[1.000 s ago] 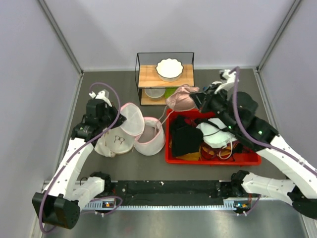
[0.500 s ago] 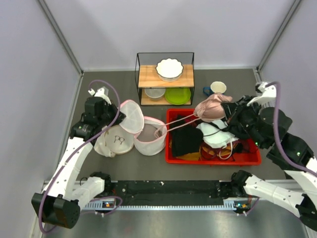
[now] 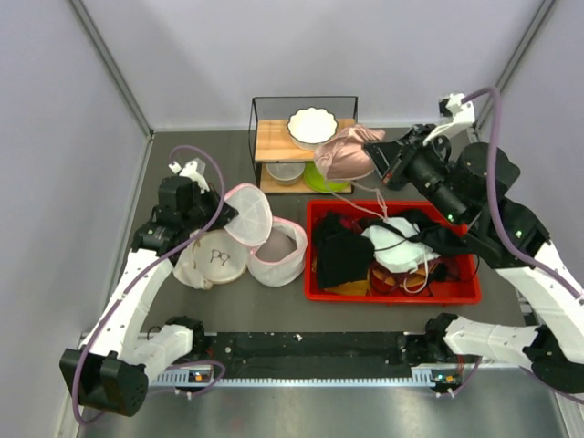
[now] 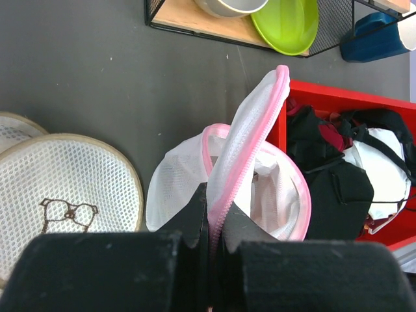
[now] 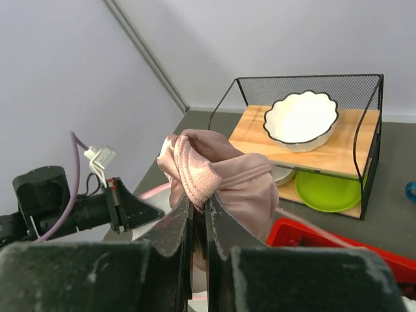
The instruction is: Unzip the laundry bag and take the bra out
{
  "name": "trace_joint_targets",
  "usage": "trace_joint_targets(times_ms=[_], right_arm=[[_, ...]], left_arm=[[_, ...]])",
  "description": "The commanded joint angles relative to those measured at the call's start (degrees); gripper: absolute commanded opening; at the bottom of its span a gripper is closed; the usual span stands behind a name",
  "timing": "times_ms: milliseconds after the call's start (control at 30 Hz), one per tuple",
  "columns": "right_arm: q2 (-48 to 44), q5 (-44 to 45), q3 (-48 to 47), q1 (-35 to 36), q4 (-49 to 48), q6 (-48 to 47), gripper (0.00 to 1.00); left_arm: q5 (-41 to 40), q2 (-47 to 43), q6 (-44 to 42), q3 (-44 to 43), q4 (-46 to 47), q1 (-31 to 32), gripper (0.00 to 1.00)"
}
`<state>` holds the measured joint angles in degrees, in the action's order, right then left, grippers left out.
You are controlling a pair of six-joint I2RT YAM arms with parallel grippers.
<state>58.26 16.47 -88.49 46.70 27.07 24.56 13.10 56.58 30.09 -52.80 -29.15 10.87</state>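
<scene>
The laundry bag (image 3: pixel 276 255) stands open on the table, white mesh with a pink zipper band. My left gripper (image 3: pixel 225 212) is shut on its raised flap (image 3: pixel 248 216). In the left wrist view the gripper (image 4: pixel 211 209) pinches the pink zipper edge of the laundry bag (image 4: pixel 175 188). The dusty-pink bra (image 3: pixel 341 155) hangs bunched in the air in front of the wire shelf, held by my right gripper (image 3: pixel 374 161), its thin straps trailing down over the red bin. In the right wrist view the gripper (image 5: pixel 199 205) is shut on a fold of the bra (image 5: pixel 244 179).
A red bin (image 3: pixel 392 297) holding black and white garments sits right of the bag. The wire shelf (image 3: pixel 305 100) at the back carries a white bowl (image 3: pixel 312 126) and a green plate (image 4: pixel 289 26). A cream mesh round piece (image 3: pixel 212 260) lies left of the bag. A blue cup (image 4: pixel 377 39) stands near the shelf.
My right arm swung the bra right over the bin, then lifted it back toward the shelf; the straps came free of the bag. The left gripper kept hold of the flap.
</scene>
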Motion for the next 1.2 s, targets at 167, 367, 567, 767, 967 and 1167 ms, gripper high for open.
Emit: trace_joint_targets(times_ms=[167, 367, 567, 767, 967, 1167], right_arm=[[-6.2, 5.1, 2.0, -0.3, 0.4, -3.5, 0.00], [-11.2, 11.9, 7.0, -0.3, 10.4, -2.3, 0.00], [-14.0, 12.9, 9.1, -0.3, 16.6, 1.1, 0.00], [-12.7, 13.9, 14.0, -0.3, 20.0, 3.4, 0.00], [-8.3, 11.0, 19.0, -0.3, 19.8, 5.2, 0.00], [-1.8, 5.2, 19.8, -0.3, 16.5, 2.2, 0.00]], left_arm=[[1.5, 0.6, 0.1, 0.3, 4.0, -0.2, 0.00], [0.7, 0.1, -0.5, 0.2, 3.8, -0.3, 0.00], [-1.1, -0.1, -1.1, -0.9, 2.4, -0.3, 0.00], [-2.2, -0.8, -1.2, -0.2, 2.5, -0.3, 0.00], [-1.3, -0.8, -0.7, 0.9, 2.5, -0.3, 0.00], [-0.4, -0.1, -0.4, 1.6, 3.0, -0.2, 0.00]])
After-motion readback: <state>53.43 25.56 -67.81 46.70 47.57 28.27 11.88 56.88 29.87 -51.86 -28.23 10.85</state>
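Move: About 42 cm below the right hand, which already holds the pink bra, lies the middle of the red bin, some 10 cm to the right and 3 cm farther out. The opened laundry bag is at the same depth below the hand, 19 cm to its left and 3 cm ahead; the blue mug stands about 28 cm ahead and 14 cm right, also near table level. From the left hand, the bin's middle is some 38 cm right, level in reach, 15 cm lower. Swinging the pinched bra about 8 cm to the right and slightly back, the right hand then sinks steeply towards the red bin, some 20 cm lower in all, easing about 3 cm back to the left as it drops. Its fingers stay shut on the cloth while the wrist tips from level to pointing down and forward, roughly 35 degrees. ##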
